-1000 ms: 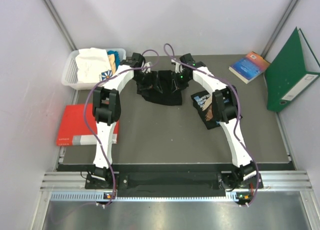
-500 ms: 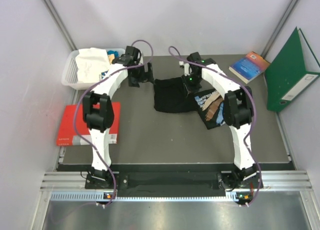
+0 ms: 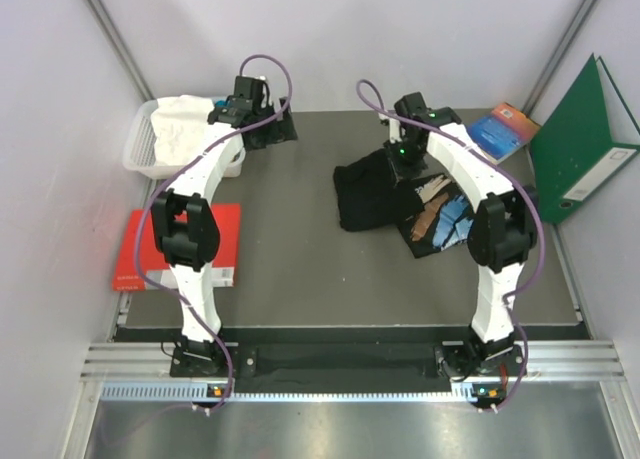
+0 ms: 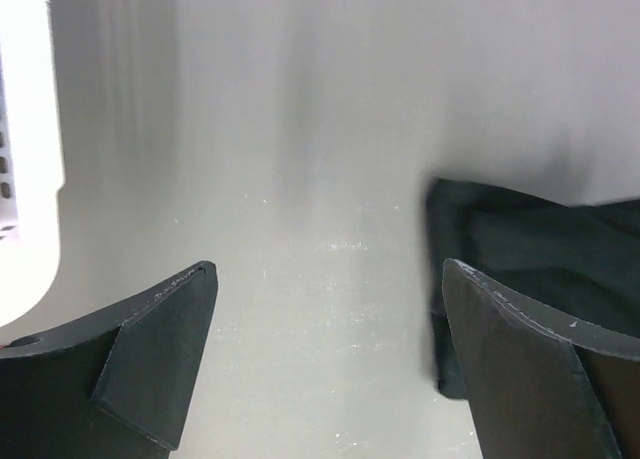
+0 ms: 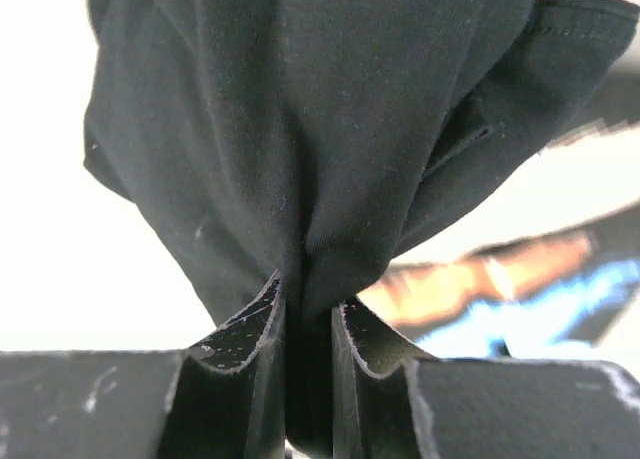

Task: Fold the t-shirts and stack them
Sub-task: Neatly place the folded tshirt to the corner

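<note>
The plain black t-shirt [image 3: 365, 194] lies bunched right of the table's middle, its right side over a folded printed t-shirt. My right gripper [image 3: 402, 161] stands at the shirt's far edge. In the right wrist view that gripper [image 5: 308, 291] is shut on a pinched fold of the black t-shirt [image 5: 300, 99]. My left gripper [image 3: 275, 129] is at the far left, beside a basket, apart from the shirt. It [image 4: 328, 271] is open over bare table, with the black t-shirt [image 4: 520, 244] off to its right. White t-shirts [image 3: 185, 119] fill the basket.
The white basket [image 3: 135, 151] sits at the far left corner, and its wall [image 4: 25, 179] shows in the left wrist view. A red book [image 3: 140, 249] lies at the left edge. The folded black printed t-shirt, a blue book [image 3: 498, 134] and a green binder [image 3: 580, 144] are on the right.
My right gripper has dragged the black t-shirt rightward onto the folded printed t-shirt. My left gripper, open throughout, has moved away from the shirt to the far left by the basket.
</note>
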Action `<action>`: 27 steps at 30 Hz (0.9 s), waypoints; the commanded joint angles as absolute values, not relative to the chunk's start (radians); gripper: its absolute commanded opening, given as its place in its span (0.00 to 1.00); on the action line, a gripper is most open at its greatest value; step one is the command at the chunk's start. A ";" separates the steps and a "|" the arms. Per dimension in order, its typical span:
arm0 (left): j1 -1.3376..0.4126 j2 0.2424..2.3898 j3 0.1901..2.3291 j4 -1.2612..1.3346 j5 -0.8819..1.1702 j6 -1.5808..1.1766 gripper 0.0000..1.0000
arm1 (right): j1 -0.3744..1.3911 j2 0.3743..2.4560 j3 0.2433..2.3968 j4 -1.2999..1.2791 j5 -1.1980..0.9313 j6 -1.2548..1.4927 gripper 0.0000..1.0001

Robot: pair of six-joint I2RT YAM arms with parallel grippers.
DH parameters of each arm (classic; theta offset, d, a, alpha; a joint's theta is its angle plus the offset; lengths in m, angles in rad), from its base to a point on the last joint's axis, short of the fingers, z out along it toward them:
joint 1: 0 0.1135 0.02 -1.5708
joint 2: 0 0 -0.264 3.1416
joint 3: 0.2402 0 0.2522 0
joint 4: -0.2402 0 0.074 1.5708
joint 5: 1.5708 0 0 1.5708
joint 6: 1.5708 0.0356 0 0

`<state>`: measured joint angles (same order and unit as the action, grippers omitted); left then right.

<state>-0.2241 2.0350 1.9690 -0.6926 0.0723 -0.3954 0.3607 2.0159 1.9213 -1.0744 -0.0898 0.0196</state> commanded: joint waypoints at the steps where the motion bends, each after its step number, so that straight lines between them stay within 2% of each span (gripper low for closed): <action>1: -0.225 2.054 1.971 -0.667 0.095 -0.397 0.99 | 0.298 1.855 1.865 -1.149 0.001 0.034 0.06; 5: -0.224 2.074 1.980 -0.670 0.113 -0.396 0.99 | 0.198 1.738 1.768 -1.157 0.087 0.066 0.06; 10: -0.213 2.092 1.982 -0.664 0.146 -0.402 0.99 | 0.083 1.689 1.626 -1.042 0.141 0.057 0.07; 13: -0.207 2.095 1.979 -0.661 0.160 -0.407 0.99 | 0.051 1.753 1.620 -1.034 0.190 0.052 0.08; 20: -0.204 2.088 1.970 -0.657 0.156 -0.402 0.99 | 0.040 1.936 1.562 -1.002 0.062 0.038 0.13; 21: -0.203 2.086 1.971 -0.658 0.155 -0.400 0.99 | 0.040 1.947 1.552 -0.982 0.061 0.040 0.18; 22: -0.202 2.085 1.971 -0.658 0.155 -0.400 0.99 | 0.038 1.977 1.554 -0.985 0.083 0.061 0.35; 24: -0.202 2.085 1.971 -0.660 0.152 -0.397 0.99 | 0.040 2.009 1.578 -1.038 0.189 0.104 0.53; 27: -0.202 2.082 1.968 -0.663 0.153 -0.397 0.99 | 0.046 1.964 1.601 -1.039 0.253 0.112 0.97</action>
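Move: The right hand still pinches the folded black t-shirt by its far-right part, the bulk hanging about 7 cm back and 5 cm to its left. The printed t-shirt it is taken to lies some 11 cm back, 11 cm to the right and 12 cm below that hand; the books are about 11 cm ahead and 27 cm to the right. From the empty left hand, the printed t-shirt is roughly 38 cm right, 20 cm back and 17 cm lower. Sweeping rightward about 18 cm and a little back, slightly rising, the right hand drags the pinched black t-shirt over the printed one while turning some 25 degrees clockwise. It then sinks roughly 12 cm almost straight down at the printed shirt's right side, tilting, and spreads its fingers late to let the cloth go. The open left hand merely sinks about 3 cm. ##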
